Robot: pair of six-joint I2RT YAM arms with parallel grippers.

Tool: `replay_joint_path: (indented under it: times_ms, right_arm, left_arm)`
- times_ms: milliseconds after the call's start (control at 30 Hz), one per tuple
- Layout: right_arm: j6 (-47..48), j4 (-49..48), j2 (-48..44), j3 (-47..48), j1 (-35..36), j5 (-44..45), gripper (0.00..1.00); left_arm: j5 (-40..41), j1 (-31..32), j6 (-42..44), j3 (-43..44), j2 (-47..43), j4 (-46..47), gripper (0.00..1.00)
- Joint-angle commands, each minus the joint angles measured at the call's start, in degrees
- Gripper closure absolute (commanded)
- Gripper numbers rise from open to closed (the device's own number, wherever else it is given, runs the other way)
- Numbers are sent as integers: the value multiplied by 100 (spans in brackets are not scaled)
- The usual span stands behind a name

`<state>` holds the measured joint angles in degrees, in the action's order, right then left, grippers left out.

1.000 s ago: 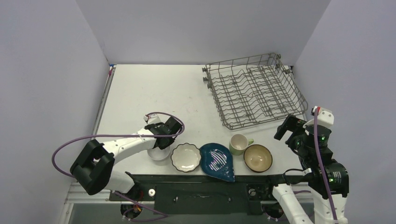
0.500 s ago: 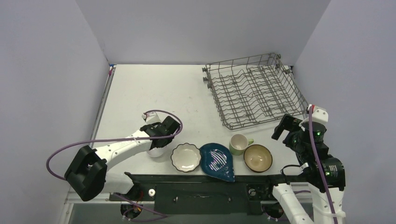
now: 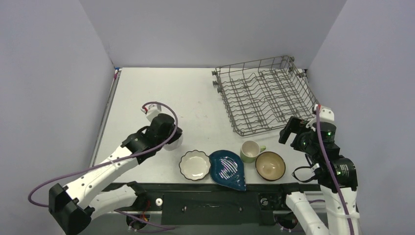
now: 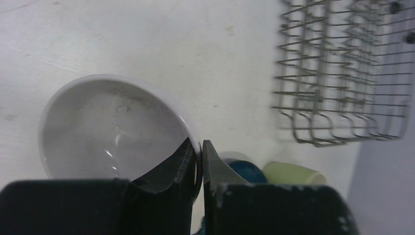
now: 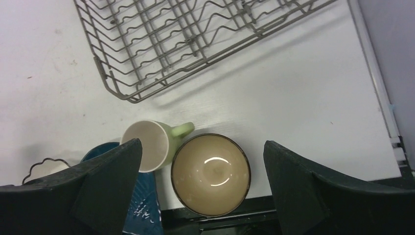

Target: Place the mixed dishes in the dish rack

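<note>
My left gripper (image 3: 172, 139) is shut on the rim of the small white bowl (image 4: 107, 125), one finger inside and one outside; the bowl (image 3: 174, 143) is left of the row of dishes. On the table's near edge lie the white scalloped plate (image 3: 195, 164), the dark blue leaf-shaped dish (image 3: 228, 169), the pale green mug (image 3: 250, 151) and the brown bowl (image 3: 270, 165). My right gripper (image 5: 203, 143) is open and empty above the brown bowl (image 5: 211, 174) and the mug (image 5: 147, 145). The grey wire dish rack (image 3: 266, 95) stands at the back right with no dishes in it.
Grey walls close in the table on the left, back and right. The rack's near corner (image 5: 115, 90) lies just beyond the mug. The black front rail (image 3: 205, 188) runs under the row of dishes. The table's right edge (image 5: 386, 112) is well away from the brown bowl.
My left arm has carried the white bowl away from the near edge, farther back and slightly right. My right gripper has barely moved.
</note>
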<state>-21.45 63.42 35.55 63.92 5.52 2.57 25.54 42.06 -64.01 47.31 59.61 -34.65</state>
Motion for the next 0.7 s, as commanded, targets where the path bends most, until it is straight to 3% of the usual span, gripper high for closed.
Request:
replay_joint_path:
  times_ms: [0, 100, 167, 267, 400, 533, 667]
  right_arm:
    - [-61, -794, 333, -112, 252, -552, 9]
    - [-201, -1536, 475, -168, 989, -487, 8]
    - [-197, -2044, 617, -191, 1823, 22, 8]
    - [-38, -2616, 1107, -166, 3642, 1211, 7]
    - [224, -3066, 2027, 196, 5207, 2693, 7]
    - [285, -3830, 2097, 127, 5110, 2852, 7]
    - [285, -4131, 2155, 55, 4564, 2246, 8]
  left_arm:
    - [-1228, -166, 336, 613, -328, 1481, 100]
    - [-2228, -240, -145, 923, 132, 2465, 100]
    - [-2720, -243, -439, 1346, 580, 2950, 100]
    - [-3326, -242, -1004, 1597, 1325, 3859, 100]
    - [-3693, -157, -1804, 1735, 1919, 5084, 100]
    - [-3935, -144, -2369, 1836, 2398, 5753, 100]
    - [-4096, -129, -2887, 1912, 2767, 6412, 100]
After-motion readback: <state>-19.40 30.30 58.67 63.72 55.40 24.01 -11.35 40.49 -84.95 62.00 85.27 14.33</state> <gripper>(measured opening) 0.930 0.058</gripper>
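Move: The left hand already pinches the white bowl by its rim, above the table; the open right gripper it is taken to waits some 45 cm to its right, 7 cm back and 11 cm higher. The dish rack's middle is about 27 cm ahead and 42 cm right. From the right hand the white bowl is roughly 45 cm left, 5 cm ahead and 13 cm lower; the mug is 12 cm left and 5 ahead, the brown bowl 3 left and 2 back, both over 20 cm below. Keeping its pinch on the white bowl's rim, the left hand carries it about 20 cm right, 14 cm up and 7 cm forward towards the right gripper; the rise comes early, while the wrist rolls some 50 degrees, left side down, and turns clockwise. The right hand swings about 20 cm left to meet it, then edges forward, turning roughly 30 degrees counter-clockwise with fingers wide open; no touch on the bowl is seen. ##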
